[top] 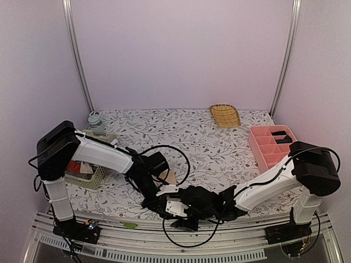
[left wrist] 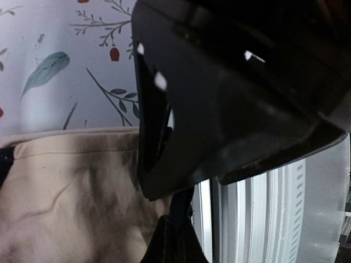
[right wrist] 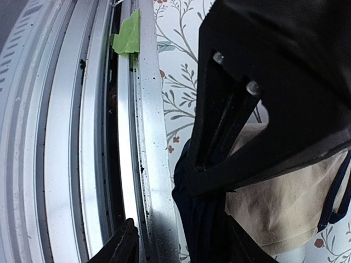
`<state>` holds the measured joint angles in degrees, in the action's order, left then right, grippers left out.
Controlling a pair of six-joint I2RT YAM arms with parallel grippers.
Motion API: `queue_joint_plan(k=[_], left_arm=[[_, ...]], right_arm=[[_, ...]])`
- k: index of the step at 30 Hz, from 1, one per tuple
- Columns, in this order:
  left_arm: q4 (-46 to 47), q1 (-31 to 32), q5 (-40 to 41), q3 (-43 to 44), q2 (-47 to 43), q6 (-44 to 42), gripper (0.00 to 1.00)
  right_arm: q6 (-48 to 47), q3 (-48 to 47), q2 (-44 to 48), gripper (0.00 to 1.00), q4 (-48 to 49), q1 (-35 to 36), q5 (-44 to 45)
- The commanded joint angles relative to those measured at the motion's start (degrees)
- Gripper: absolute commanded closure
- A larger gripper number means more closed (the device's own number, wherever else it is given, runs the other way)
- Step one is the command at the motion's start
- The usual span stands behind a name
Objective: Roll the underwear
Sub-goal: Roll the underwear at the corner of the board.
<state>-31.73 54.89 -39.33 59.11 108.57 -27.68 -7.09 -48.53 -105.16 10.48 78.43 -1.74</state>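
The beige underwear (left wrist: 66, 197) with black edging lies at the table's near edge, and only a corner (top: 170, 178) shows from above. My left gripper (left wrist: 174, 241) is shut on its black edge band, which runs up from the fingertips. In the top view this gripper (top: 157, 200) sits low at the near middle, nose to nose with my right gripper (top: 184, 211). In the right wrist view my right gripper (right wrist: 181, 241) stands open, its fingers on either side of a bunch of dark cloth (right wrist: 205, 219) at the edge of the beige underwear (right wrist: 274, 208). The left gripper's body hides much of the cloth.
A metal rail (right wrist: 148, 137) with a green tape tab (right wrist: 127, 35) runs along the near table edge, right under both grippers. A green basket (top: 90, 175) and a pale bottle (top: 95, 121) stand left. A yellow woven dish (top: 225, 115) and a pink divided box (top: 262, 148) are on the right.
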Motion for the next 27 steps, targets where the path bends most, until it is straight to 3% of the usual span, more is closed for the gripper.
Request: queue_joint_plan(k=[1, 3, 8, 12, 18, 27], left_arm=[[-1.8, -0.3, 4.1, -1.4, 1.8, -1.0, 1.0], [-1.5, -0.5, 4.3, -1.5, 1.3, -1.1, 1.0], [0.3, -2.1, 4.4, -1.9, -1.5, -0.2, 0.84], [2.1, -5.3, 5.3, -3.1, -7.1, 1.1, 0.71], [8.9, -11.8, 11.9, -8.1, -19.4, 2.7, 0.59], [23.5, -13.9, 19.0, -21.5, -35.9, 2.5, 0.57]], right_arm=[[-2.3, -2.5, -3.0, 0.52, -2.4, 0.3, 2.5], [-2.8, -2.9, -4.0, 0.59, -3.6, 0.4, 3.6], [-3.1, -3.7, -5.2, 0.86, -6.7, 0.4, 5.2], [-2.1, -4.7, -4.5, 1.0, -10.0, 0.4, 4.4], [2.2, -7.1, -2.1, 1.0, -13.9, -1.3, -5.7], [15.3, -13.7, -8.8, 1.0, -19.3, -14.8, -34.1]])
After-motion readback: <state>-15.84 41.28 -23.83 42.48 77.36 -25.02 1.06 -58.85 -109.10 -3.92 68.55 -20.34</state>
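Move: The underwear lies as a flat beige strip running out from the board's near edge. Its navy near end sits between the right hand's open fingers, about 1 cm ahead, 1 cm left and 1 cm below. The middle of the beige body is some 8 cm ahead of that hand and 2 cm left; the green tape is about 17 cm left and 4 cm back. The left hand still pinches the navy end, whose middle lies level with it, roughly 2 cm right. The underwear's navy near end passes from one grip to the other: the right hand edges about 1 cm forward and left and shuts on it, while the left fingers open, let go and withdraw forward, up and left about 15 cm. Still pinching, the right wrist then rolls forward some 25 degrees, its top going over away from the base, and eases slightly forward. ##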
